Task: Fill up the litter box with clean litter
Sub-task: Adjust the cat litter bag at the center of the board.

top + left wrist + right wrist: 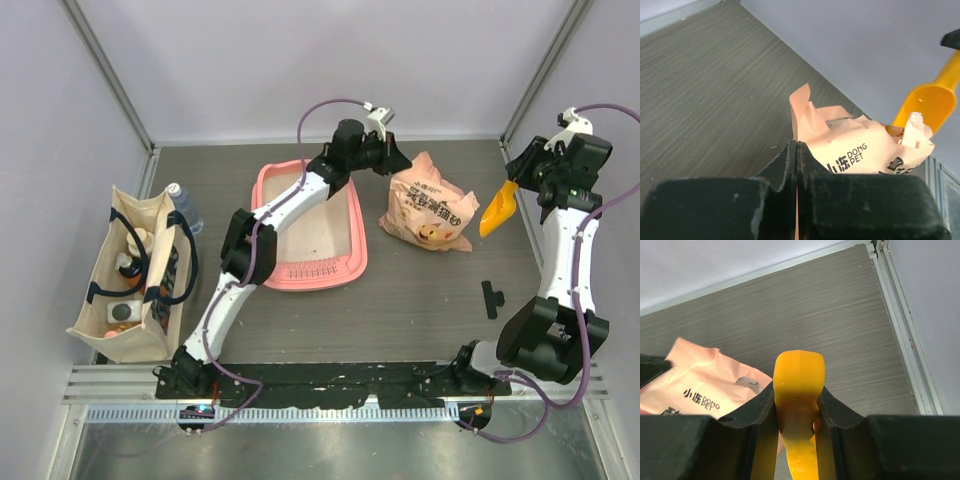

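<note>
The pink litter box [325,230] lies at mid-table, its whitish floor bare and its grille strip at the near end. Right of it slumps a peach printed bag [432,208]. My left gripper [397,160] reaches over the box's far end and is shut on the bag's top edge. In the left wrist view its jaws [798,146] pinch a thin pink sliver of the bag [855,145]. My right gripper [522,180] is shut on the handle of a yellow-orange scoop [497,213], which hangs right of the bag; its jaws [797,390] clamp the scoop [799,372]. The clean litter is hidden.
A beige tote bag [135,265] full of items stands at the left, with a clear bottle [180,198] behind it. A small black piece [492,298] lies on the table near the right arm. Grey walls close in the back and both sides.
</note>
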`<move>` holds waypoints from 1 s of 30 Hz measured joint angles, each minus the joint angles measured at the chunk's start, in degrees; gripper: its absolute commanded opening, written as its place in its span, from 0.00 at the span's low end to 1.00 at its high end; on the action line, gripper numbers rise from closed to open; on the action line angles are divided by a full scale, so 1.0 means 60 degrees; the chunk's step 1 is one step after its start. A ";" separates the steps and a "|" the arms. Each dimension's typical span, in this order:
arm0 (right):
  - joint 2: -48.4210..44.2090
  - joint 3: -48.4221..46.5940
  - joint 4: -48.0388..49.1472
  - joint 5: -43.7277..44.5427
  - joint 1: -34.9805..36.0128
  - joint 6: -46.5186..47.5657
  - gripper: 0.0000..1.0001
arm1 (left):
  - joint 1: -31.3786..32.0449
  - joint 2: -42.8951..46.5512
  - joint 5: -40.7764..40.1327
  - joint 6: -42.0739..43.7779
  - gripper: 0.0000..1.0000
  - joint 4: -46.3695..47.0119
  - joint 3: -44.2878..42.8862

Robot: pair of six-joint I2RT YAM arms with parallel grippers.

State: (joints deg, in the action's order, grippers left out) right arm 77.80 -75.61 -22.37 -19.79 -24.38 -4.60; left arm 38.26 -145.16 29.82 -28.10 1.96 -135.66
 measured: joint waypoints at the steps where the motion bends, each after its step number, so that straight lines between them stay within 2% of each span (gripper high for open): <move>1: 0.0022 0.0022 -0.0004 0.0004 0.0000 0.0004 0.01 | -0.0004 0.0204 0.0033 -0.0025 0.00 0.0015 0.0277; 7: 0.0084 0.0248 0.0102 0.0168 -0.0091 -0.0106 0.01 | 0.0000 0.2677 0.0018 -0.0178 0.00 0.0754 0.3009; 12: 0.0291 0.0270 0.0306 0.0007 -0.0102 -0.0448 0.01 | 0.0073 0.4022 -0.0051 -0.0171 0.00 0.1147 0.4000; 17: 0.0499 0.0546 0.0506 -0.0353 -0.0098 -0.1056 0.01 | 0.0076 0.4594 -0.0178 -0.0058 0.00 0.1501 0.4473; 18: 0.0525 0.0601 0.0506 -0.0412 -0.0098 -0.1195 0.01 | 0.0076 0.4601 -0.0182 0.0022 0.07 0.1497 0.4481; 19: 0.0550 0.0630 0.0517 -0.0448 -0.0102 -0.1311 0.01 | 0.0076 0.4601 -0.0182 0.0106 0.40 0.1483 0.4481; 20: 0.0576 0.0656 0.0528 -0.0466 -0.0102 -0.1406 0.01 | 0.0076 0.4597 -0.0178 0.0255 0.54 0.1399 0.4481; 21: 0.0586 0.0663 0.0532 -0.0474 -0.0102 -0.1475 0.01 | 0.0076 0.4597 -0.0175 0.0433 0.62 0.1304 0.4473; 22: 0.0605 0.0670 0.0557 -0.0477 -0.0102 -0.1526 0.01 | 0.0076 0.4597 -0.0178 0.0583 0.82 0.1144 0.4426; 24: 0.0605 0.0692 0.0597 -0.0484 -0.0102 -0.1581 0.01 | 0.0055 0.4506 -0.0138 0.0980 0.88 0.0780 0.4186; 30: 0.0605 0.0809 0.0696 -0.0634 -0.0102 -0.1654 0.01 | -0.0015 0.2783 0.0415 0.1457 0.84 0.0164 0.1366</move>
State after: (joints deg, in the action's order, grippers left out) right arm 81.43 -70.76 -18.20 -23.59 -24.99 -14.52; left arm 38.17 -128.46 32.32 -19.35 2.94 -127.46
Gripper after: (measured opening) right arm 0.342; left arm 0.865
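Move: Pinched in the left fingers is the upper-left edge of the slumped cat litter bag, whose middle lies about 8 cm back, 8 cm right and 12 cm below that hand. The litter box lies some 22 cm to its left, 11 cm back and 20 cm below; the scoop hangs about 22 cm right, 10 cm back, nearly level. From the right hand, which grips the scoop, the bag is roughly 17 cm left, 2 cm back and 18 cm down. Hauling up on the pinched bag edge, the left hand rises about 12 cm while drawing 7 cm back and 5 cm left, then opens wide, lets go and eases a few centimetres forward and right, rolling some 15 degrees so its forward side lifts. The right hand keeps the scoop, sinks about 4 cm and rolls its left side up, bringing the blade to the bag's right side. ##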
